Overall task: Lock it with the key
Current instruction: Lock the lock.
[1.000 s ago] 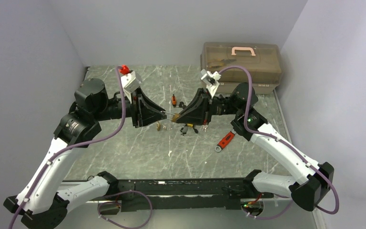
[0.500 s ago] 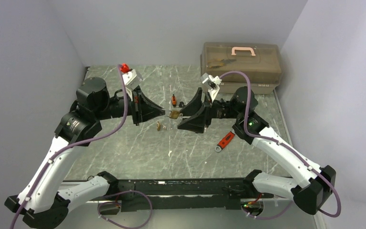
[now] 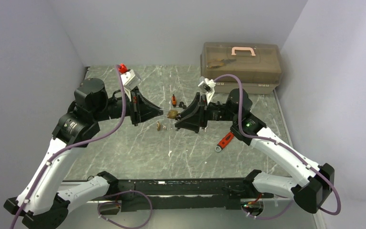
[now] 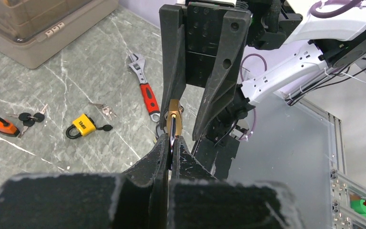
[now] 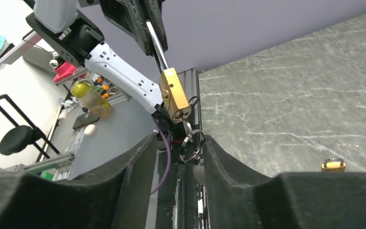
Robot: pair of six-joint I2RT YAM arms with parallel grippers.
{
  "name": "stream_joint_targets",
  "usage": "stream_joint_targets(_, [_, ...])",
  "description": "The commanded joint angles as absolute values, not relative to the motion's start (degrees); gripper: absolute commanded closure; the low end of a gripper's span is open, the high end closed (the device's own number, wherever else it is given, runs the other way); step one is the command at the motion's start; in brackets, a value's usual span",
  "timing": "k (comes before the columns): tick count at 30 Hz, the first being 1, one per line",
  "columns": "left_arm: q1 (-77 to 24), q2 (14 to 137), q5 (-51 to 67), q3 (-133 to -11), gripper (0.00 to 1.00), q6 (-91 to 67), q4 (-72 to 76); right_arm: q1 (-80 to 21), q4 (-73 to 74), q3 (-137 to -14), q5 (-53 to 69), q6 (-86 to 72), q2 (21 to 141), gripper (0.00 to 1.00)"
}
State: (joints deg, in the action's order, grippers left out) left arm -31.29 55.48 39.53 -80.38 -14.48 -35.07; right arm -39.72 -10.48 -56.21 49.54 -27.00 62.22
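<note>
A brass padlock hangs in the air between the two arms. My left gripper is shut on its steel shackle, with the brass body sticking out past the fingertips. My right gripper faces it, open. In the right wrist view the padlock sits just beyond that gripper. A key ring hangs from the lock's lower end between the fingers, against the right one. The key itself is mostly hidden.
On the table lie a yellow padlock, an orange padlock, loose keys, a small brass padlock and a red-handled wrench. A brown toolbox stands at the back right.
My left gripper has shut on the padlock's shackle. My right gripper has let go of the lock, opened and rolled its wrist. The padlock now hangs from the left gripper alone.
</note>
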Motion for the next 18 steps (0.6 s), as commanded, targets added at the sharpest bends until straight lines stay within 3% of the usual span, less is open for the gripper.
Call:
stream_joint_targets(1, [-30.9, 54.9, 38.9, -82.9, 1.00, -14.8, -33.8, -40.1, -10.2, -59.2, 48.2, -24.9, 62.7, 0.61])
stream_joint_targets(15, [-30.2, 54.1, 38.9, -82.4, 1.00, -14.5, -34.5, -40.1, -7.6, -59.0, 44.9, -23.9, 61.4, 0.99])
stream_joint_targets(18, [-29.3, 53.7, 37.3, -83.1, 1.00, -14.2, -35.6, -40.1, -6.9, -58.5, 44.3, -23.6, 61.3, 1.00])
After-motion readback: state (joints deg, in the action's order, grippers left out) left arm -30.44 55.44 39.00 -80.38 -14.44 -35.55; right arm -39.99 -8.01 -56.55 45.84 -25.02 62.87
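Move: Between the right hand's half-open fingers lies the key, still stuck in the brass lock's underside: about 1 cm ahead of the hand, 1 cm left and 1 cm below. The lock body is roughly 3 cm left of this hand, 1 cm ahead and 1 cm higher. On the table, some 35 cm below, a small brass lock lies 11 cm ahead and 8 cm left. From the left hand the key is about 5 cm right, level fore and aft, 3 cm below. Closing from half open to nearly shut, the right fingers pinch the key's head beneath the brass lock while the hand eases about 1 cm forward and 1 cm down. The left hand keeps its grip on the shackle and barely shifts, presenting the lock to the right fingertips. ##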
